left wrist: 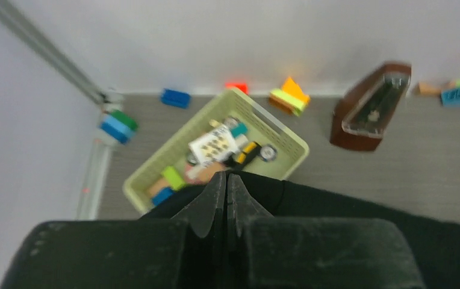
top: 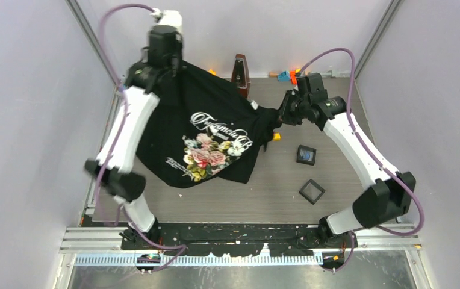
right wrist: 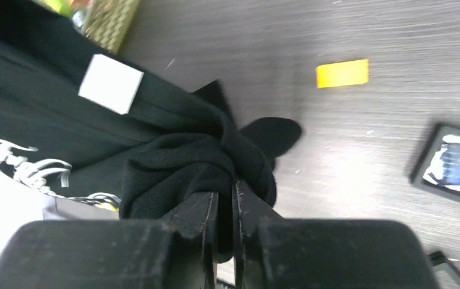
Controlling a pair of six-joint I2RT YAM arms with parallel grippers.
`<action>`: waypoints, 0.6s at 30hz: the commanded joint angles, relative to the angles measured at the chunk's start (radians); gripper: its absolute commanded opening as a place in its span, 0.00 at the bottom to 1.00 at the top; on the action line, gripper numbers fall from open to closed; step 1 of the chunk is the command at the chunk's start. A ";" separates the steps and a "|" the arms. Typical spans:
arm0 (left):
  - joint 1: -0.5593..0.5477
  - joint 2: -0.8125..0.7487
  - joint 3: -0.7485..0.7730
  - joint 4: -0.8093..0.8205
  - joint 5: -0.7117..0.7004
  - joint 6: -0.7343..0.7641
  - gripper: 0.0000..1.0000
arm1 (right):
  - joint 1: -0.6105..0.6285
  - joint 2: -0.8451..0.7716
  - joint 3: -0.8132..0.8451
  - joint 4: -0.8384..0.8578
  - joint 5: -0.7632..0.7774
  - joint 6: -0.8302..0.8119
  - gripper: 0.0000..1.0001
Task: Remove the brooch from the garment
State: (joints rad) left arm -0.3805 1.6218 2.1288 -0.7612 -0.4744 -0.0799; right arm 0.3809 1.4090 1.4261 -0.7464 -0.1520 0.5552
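Observation:
The garment (top: 206, 129), a black T-shirt with a rose print and white script, hangs stretched above the table between both arms. My left gripper (top: 168, 65) is shut on its far left corner, and black cloth (left wrist: 336, 211) spreads under the closed fingers (left wrist: 227, 180). My right gripper (top: 282, 114) is shut on a bunched fold (right wrist: 197, 162) at the shirt's right end (right wrist: 233, 189). A white tag (right wrist: 110, 83) shows on the cloth. A tiny blue round piece, apparently the brooch (right wrist: 459, 164), lies in a small black square box (top: 306, 155) on the table, off the shirt.
A pale green basket (left wrist: 288, 135) of toys sits below the left gripper. A brown wooden metronome (top: 239, 75) stands at the back. A yellow block (right wrist: 342, 73) lies near the shirt, a second black box (top: 312, 191) nearer the front, and coloured blocks (top: 283, 76) along the back wall.

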 commanded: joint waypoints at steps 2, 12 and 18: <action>0.015 0.252 0.121 -0.070 0.258 -0.129 0.34 | -0.100 0.072 0.019 0.082 0.075 -0.029 0.64; 0.035 -0.154 -0.586 0.219 0.254 -0.150 1.00 | -0.208 -0.073 -0.245 0.288 0.297 -0.103 0.96; 0.074 -0.479 -1.071 0.477 0.190 -0.118 1.00 | -0.210 -0.330 -0.627 0.708 0.342 -0.226 0.95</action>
State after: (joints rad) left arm -0.3336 1.2995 1.2812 -0.5320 -0.2417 -0.2119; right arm 0.1646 1.2121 0.9531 -0.3786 0.1215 0.4206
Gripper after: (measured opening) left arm 0.994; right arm 0.951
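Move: Below and between the two hands lies the open table patch where the held garment is to land: its middle about 3 cm back, 18 cm right and 45 cm below the left hand, and some 6 cm ahead, 20 cm left and 25 cm below the right. From the left hand, the basket is 15 cm ahead, 4 cm left; the metronome 21 cm ahead, 24 cm right. From the right, the yellow block is 8 cm ahead, 3 cm right; the blue-filled frame level, 13 cm right. Casting the garment down over the table, the left hand swings down some 23 cm, first forward and a little right, tipping its fingers about 30 degrees downward, and opens to let go early, then draws back about 13 cm while rising slightly. The right hand opens too, releases the sleeve and moves off right about 13 cm, sinking 7 cm and turning clockwise, with a short forward push that it takes back. ##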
